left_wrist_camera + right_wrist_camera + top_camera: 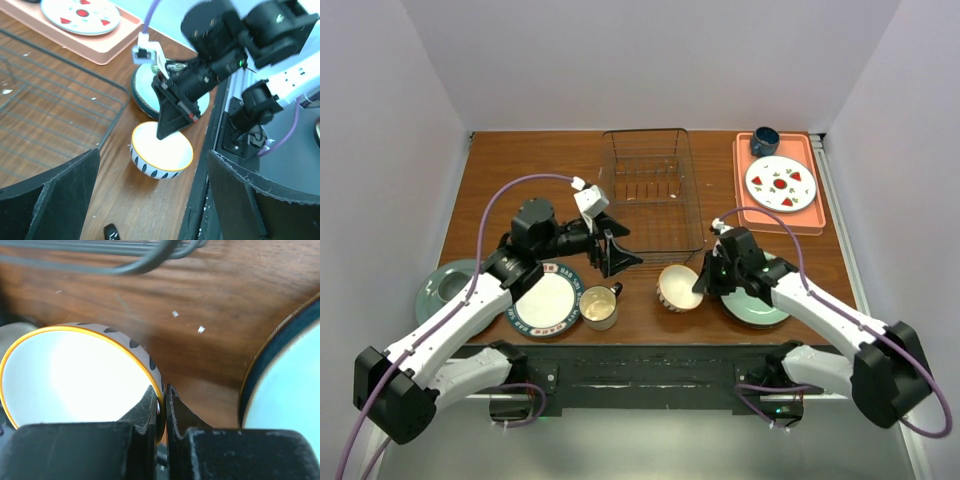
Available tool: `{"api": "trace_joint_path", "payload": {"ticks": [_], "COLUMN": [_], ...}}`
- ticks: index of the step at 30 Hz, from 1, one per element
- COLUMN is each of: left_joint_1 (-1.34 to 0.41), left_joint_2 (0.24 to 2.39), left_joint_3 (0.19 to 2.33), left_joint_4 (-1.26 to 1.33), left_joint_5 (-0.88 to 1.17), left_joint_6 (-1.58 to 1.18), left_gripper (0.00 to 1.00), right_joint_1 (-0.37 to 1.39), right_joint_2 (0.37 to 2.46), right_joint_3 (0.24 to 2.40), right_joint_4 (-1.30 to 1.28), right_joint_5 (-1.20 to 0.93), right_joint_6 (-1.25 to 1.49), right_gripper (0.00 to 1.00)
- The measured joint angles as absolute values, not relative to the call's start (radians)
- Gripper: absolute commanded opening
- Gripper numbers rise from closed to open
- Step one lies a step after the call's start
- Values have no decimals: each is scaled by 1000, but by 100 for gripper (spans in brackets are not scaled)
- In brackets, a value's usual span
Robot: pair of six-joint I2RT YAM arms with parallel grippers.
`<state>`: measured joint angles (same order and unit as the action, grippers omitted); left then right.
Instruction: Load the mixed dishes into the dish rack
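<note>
The small striped bowl (678,287) stands on the table in front of the dish rack (650,190). My right gripper (703,283) is shut on the bowl's right rim, one finger inside and one outside; the right wrist view shows the orange-edged rim of the bowl (75,375) pinched by my right gripper (162,395). My left gripper (617,255) hangs open and empty to the bowl's left, at the rack's front left corner. The left wrist view has the bowl (161,150) ahead. Left of the bowl are the cream mug (599,305) and the blue-rimmed white plate (547,302).
A pale green plate (755,305) lies under my right arm, and another green dish (445,285) sits at the far left. At the back right, a pink tray (810,222) holds a strawberry-patterned plate (780,183) and a dark blue cup (765,140).
</note>
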<state>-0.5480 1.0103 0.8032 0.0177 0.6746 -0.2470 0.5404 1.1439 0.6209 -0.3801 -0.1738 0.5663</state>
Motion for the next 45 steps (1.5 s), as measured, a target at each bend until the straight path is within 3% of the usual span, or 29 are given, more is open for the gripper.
{"api": "trace_joint_path", "payload": {"ticks": [8,18,25,34,45], "left_joint_1": [-665,-807,-943,-1010,-1018], "left_joint_2": [1066,1199,1345,1395,1475], "left_joint_3": [826,1044,1091,1091,1139], "left_joint_4": [35,27,-78,-150,-156], "left_joint_5": [674,636,408,110,-40], "left_joint_6": [-220,-88,53,162,239], "left_gripper": [92,91,85,81,64], "right_joint_1": [540,541,540,541,541], "right_joint_2": [1050,1282,1370,1390,1417], "right_joint_3": [771,1122,1272,1303,1342], "right_joint_4": [-490,-610,-709,-772,-813], "right_joint_5": [-204,-109,-20,10,22], "right_joint_6": [537,484,462,454,429], "right_gripper": [0,0,0,0,0]}}
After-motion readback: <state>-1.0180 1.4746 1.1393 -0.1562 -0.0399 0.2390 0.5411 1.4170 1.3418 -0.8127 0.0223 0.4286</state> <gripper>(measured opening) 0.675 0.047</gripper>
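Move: The right hand already pinches the right-hand rim of the white bowl, whose middle lies some 5 cm to its left. From there the dish rack's middle is about 25 cm ahead and 11 cm left, the green plate about 4 cm ahead and 12 cm right. From the open left hand, that bowl is about 11 cm right, 1 cm back and 20 cm below, while the glass mug is some 8 cm left, level fore and aft, roughly 24 cm below. Keeping its pinch on the bowl's rim, the right hand lifts some 13 cm and carries the bowl about 9 cm forward to the rack's near end, then holds there. The left hand swings about 10 cm right to meet it, bobbing up before sinking below its starting height; its fingers tip some 30 degrees further down, straddle the bowl's near rim and partly close. ##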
